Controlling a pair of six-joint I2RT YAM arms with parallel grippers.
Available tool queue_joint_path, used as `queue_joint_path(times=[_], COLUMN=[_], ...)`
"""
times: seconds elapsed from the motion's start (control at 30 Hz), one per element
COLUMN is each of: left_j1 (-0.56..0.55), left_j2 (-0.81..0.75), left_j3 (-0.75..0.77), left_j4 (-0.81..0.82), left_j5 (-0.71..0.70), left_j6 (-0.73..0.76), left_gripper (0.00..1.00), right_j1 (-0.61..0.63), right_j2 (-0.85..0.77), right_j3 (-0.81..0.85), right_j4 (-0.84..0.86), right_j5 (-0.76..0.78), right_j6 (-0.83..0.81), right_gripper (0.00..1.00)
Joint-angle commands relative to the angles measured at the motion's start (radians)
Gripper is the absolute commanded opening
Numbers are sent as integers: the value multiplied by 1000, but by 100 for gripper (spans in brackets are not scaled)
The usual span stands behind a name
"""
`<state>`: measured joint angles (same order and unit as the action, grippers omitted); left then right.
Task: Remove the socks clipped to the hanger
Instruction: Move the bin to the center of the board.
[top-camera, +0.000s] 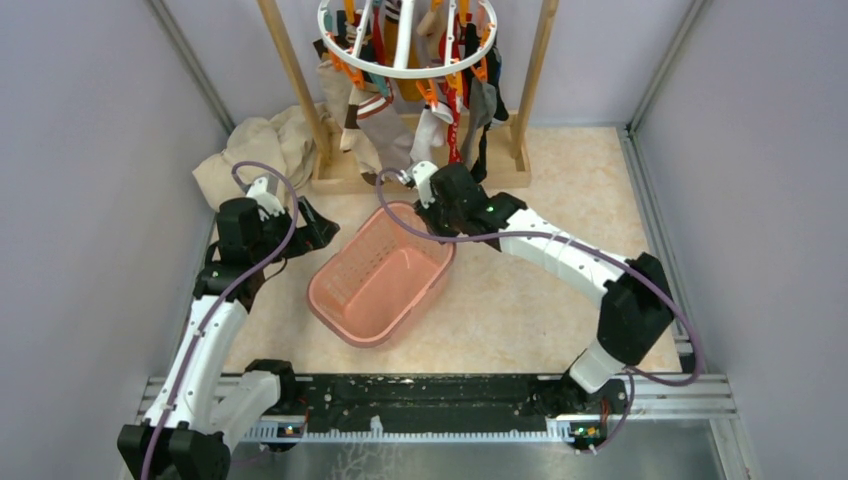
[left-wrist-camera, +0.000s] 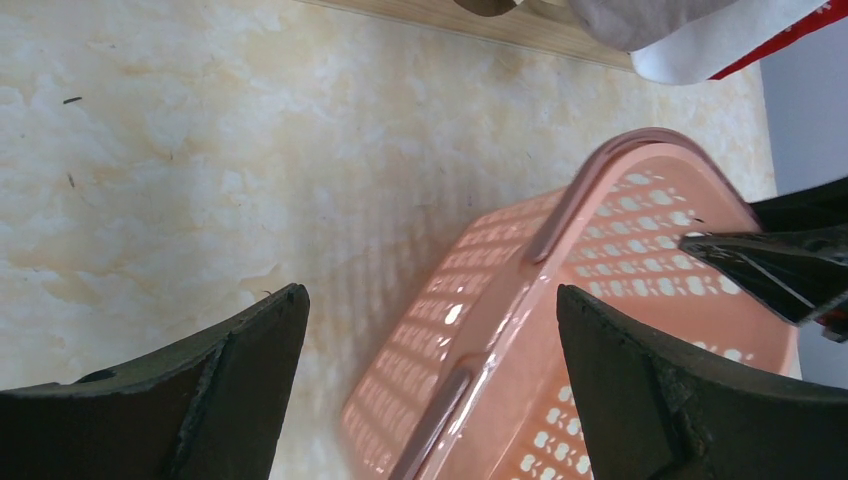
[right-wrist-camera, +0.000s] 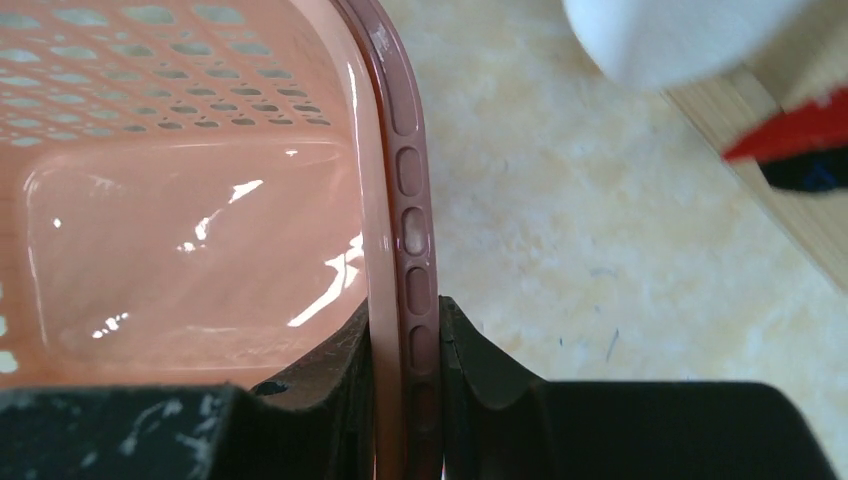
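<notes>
The white ring hanger (top-camera: 405, 70) hangs at the top centre, its orange clips holding several socks (top-camera: 385, 125) in grey, white, red and black. My right gripper (top-camera: 420, 195) sits below them, shut on the far rim of the pink basket (top-camera: 380, 280). In the right wrist view the fingers (right-wrist-camera: 470, 360) press both sides of that rim (right-wrist-camera: 400, 150), with my right gripper (right-wrist-camera: 408, 315) astride it. My left gripper (top-camera: 320, 228) is left of the basket, open and empty. In the left wrist view my left gripper (left-wrist-camera: 430, 300) faces the basket's side wall (left-wrist-camera: 480, 330).
The wooden rail frame (top-camera: 300, 80) stands on a wooden base (top-camera: 420, 170) under the hanger. A beige cloth pile (top-camera: 255, 150) lies at the back left. Grey walls close in on both sides. Sock tips (right-wrist-camera: 670, 35) hang near the right wrist.
</notes>
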<state>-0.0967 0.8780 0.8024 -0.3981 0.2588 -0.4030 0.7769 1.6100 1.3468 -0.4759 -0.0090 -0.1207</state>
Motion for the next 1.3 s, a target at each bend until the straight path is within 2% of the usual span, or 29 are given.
queue_joint_path(times=[0.0, 0.2, 0.47, 0.73, 0.97, 1.17, 1.2, 1.23, 1.27], left_j1=[-6, -6, -9, -11, -11, -11, -11, -11, -11], left_j2=[8, 17, 15, 2, -6, -5, -2, -2, 1], left_j3=[13, 26, 13, -1, 11, 12, 11, 9, 8], left_j4=[8, 11, 20, 27, 10, 4, 5, 8, 11], left_j5=[-16, -22, -21, -16, -16, -6, -5, -6, -8], left_j6=[10, 7, 1, -8, 5, 7, 9, 13, 14], left_gripper=[99, 99, 99, 99, 99, 99, 99, 99, 99], right_j1=[5, -10, -96, -133, -131, -132, -132, -132, -131], right_j2=[-143, -253, -414, -477, -437, -448, -450, -452, -455], right_j3=[-23, -71, -314, -385, -374, -367, -370, -372, -378], right_j4=[-78, -189, -88, 6, 39, -11, -16, -18, -15], right_j5=[148, 264, 342, 429, 352, 311, 305, 299, 290], right_j6=[149, 330, 540, 639, 668, 641, 640, 640, 640], right_gripper=[0, 0, 0, 0, 0, 0, 12, 30, 42])
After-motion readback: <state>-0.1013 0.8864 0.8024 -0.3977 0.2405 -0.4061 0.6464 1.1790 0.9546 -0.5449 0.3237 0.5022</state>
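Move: The right hand already pinches the bin's far right rim; the bin's middle is about 10 cm to its left and 10 cm back, some 7 cm lower. The board's centre, where the bin goes, lies roughly 4 cm back, straight below-behind, 15 cm down. The rack's front rail is about 11 cm ahead at board height. From the idle left hand, the board's centre is around 22 cm right, 4 cm back and 20 cm down. To its right and a little back, the right hand sweeps the held rim some 15 cm towards its own side, swinging about 45 degrees clockwise. It rises a couple of centimetres, dips again past its starting height, then eases back left by a centimetre or so, keeping the rim between its fingers until the grip just slackens at the end. ##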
